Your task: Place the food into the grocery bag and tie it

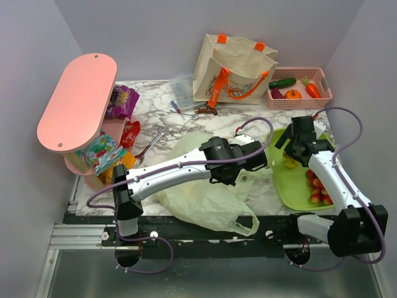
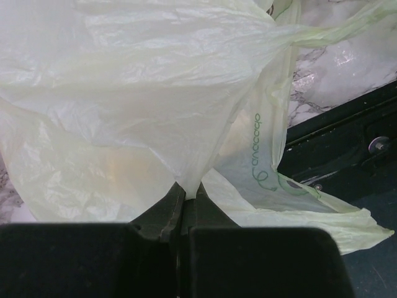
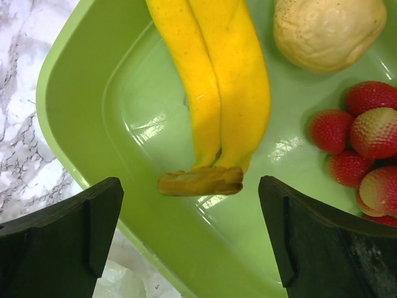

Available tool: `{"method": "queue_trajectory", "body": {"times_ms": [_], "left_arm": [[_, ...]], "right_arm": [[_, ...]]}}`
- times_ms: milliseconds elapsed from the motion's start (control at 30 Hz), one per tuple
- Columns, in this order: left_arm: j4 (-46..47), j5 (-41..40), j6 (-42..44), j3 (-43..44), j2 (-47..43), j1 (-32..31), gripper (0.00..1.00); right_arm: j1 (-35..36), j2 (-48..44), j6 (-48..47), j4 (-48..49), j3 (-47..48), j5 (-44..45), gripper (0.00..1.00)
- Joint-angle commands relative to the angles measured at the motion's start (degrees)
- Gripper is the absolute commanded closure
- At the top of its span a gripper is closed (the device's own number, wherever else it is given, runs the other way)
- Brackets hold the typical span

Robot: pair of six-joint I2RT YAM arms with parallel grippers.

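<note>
The pale green grocery bag (image 1: 205,202) lies crumpled on the marble table in front of the arms. My left gripper (image 1: 265,162) is shut on a fold of the grocery bag (image 2: 124,112), the film pulled taut from its closed tips (image 2: 189,189). A yellow banana bunch (image 3: 226,87) lies in a green tray (image 3: 80,81) with a pale round fruit (image 3: 329,31) and red lychees (image 3: 363,136). My right gripper (image 3: 189,186) hovers open just above the banana's brown stem end, a finger on either side. In the top view it (image 1: 289,155) hangs over the tray (image 1: 291,192).
A beige canvas tote (image 1: 232,68) with orange handles stands at the back. A pink basket (image 1: 299,87) of vegetables sits to its right. A pink two-level shelf (image 1: 77,99) with snack packets (image 1: 105,152) fills the left side. Small tools (image 1: 186,112) lie near the tote.
</note>
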Motion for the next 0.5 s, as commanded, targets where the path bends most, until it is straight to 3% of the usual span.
{"method": "queue_trajectory", "body": {"times_ms": [0,300,467], "left_arm": [[1.6,0.8,-1.1,-1.2,-2.2,0.4,1.00],[2.6,1.2,-1.3,-2.3,-2.5,0.7,1.00],[2.5,1.0,-1.4,-2.3,-2.7,1.0,1.00]], "right_arm": [[-0.3,1.2,-0.4,3.4,-1.3,-1.7,0.00],[-0.3,1.9,-0.1,4.8,-3.4,-2.5,0.20],[-0.3,1.5,-0.1,5.0,-3.7,-2.6,0.43]]}}
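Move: The right hand, open wide, hangs over the green tray with the bananas' stem end only about 3 cm below its fingertips; the middle of the bananas lies some 5 cm ahead and 3 cm to the right, about 5 cm down. From this hand the round pale fruit is about 4 cm ahead and 9 cm right, the strawberries some 8 cm back and 9 cm right. From the left hand, the bananas lie roughly 8 cm ahead, 22 cm right and well below. Sinking about 2 cm almost straight down, the right hand settles over the bananas' stem while its fingers close by roughly a third of their opening, so that the tips come in on the two ends of the stem. The wrist keeps its tilt, and the descent eases off as the fingers keep closing. ##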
